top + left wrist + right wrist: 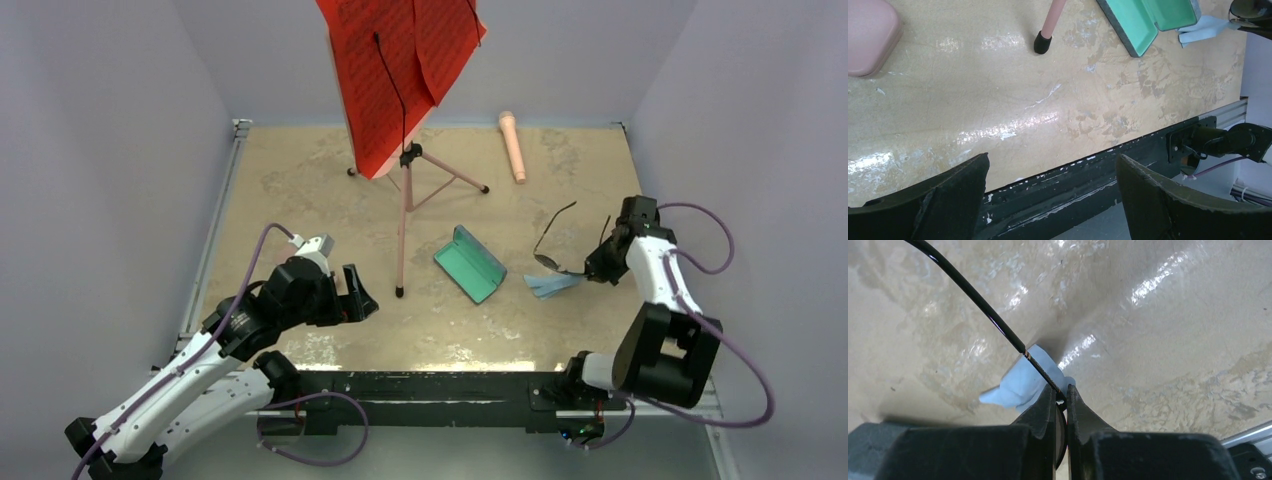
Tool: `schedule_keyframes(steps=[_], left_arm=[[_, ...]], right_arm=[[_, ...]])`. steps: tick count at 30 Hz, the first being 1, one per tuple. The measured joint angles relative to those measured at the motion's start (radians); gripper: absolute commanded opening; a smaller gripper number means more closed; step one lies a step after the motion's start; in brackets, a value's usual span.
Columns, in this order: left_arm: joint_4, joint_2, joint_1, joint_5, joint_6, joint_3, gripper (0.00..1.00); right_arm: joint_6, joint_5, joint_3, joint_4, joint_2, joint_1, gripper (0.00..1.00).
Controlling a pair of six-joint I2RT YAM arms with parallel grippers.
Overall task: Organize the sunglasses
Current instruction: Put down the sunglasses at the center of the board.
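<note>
The black sunglasses [556, 243] with long thin arms sit at the right of the table. My right gripper [598, 263] is shut on them at one lens. In the right wrist view the lens edge stands between my closed fingers [1061, 392], and one thin arm [973, 300] runs up to the left. The glasses rest at a light blue cloth [552, 286], also in the right wrist view [1018, 385]. My left gripper [356, 299] is open and empty over the front left of the table, its wrist view [1052, 162] showing the table's front edge. The white-framed pair is out of view.
An open grey-blue case with green lining [470, 262] lies left of the glasses. A red music stand [400, 70] on a pink tripod [405, 215] stands mid-table. A pink cylinder [513, 146] lies at the back. A pink case [868, 35] shows in the left wrist view.
</note>
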Motion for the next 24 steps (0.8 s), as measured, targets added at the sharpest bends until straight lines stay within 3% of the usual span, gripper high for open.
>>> schedule_keyframes(steps=[6, 11, 17, 24], left_arm=[[-0.004, 0.002, 0.0, -0.003, 0.0, 0.0, 1.0], [-0.005, 0.018, 0.0, -0.005, 0.0, 0.0, 1.0], [-0.014, 0.026, 0.0, -0.006, -0.001, 0.0, 1.0], [-0.027, 0.009, 0.0, -0.006, -0.001, 0.0, 1.0]], right_arm=[[-0.004, -0.069, 0.051, 0.031, 0.201, -0.062, 0.1], [0.002, -0.112, 0.088, 0.056, 0.261, -0.063, 0.41], [0.005, -0.123, 0.096, 0.071, 0.27, -0.063, 0.65], [0.003, -0.093, 0.035, 0.072, 0.125, -0.06, 0.66]])
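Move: The right hand holds the sunglasses by their right hinge. The bare spot on the board where their front is to lie is some 3 cm ahead, 6 cm to the left and 7 cm below. The blue cloth lies about 1 cm back and 4 cm left, and the open green case about 4 cm ahead and 23 cm left, both down on the board. From the left hand, that spot is roughly 8 cm ahead, 40 cm to the right and 15 cm below. Down and then forward, some 3 cm each way, the right hand carries the sunglasses towards the board just past the blue cloth, tilting slightly. Low down, the fingers open from nearly shut to about two thirds and let go of the right hinge; the hand then lifts clear by about 2 cm, drawing back a little. ##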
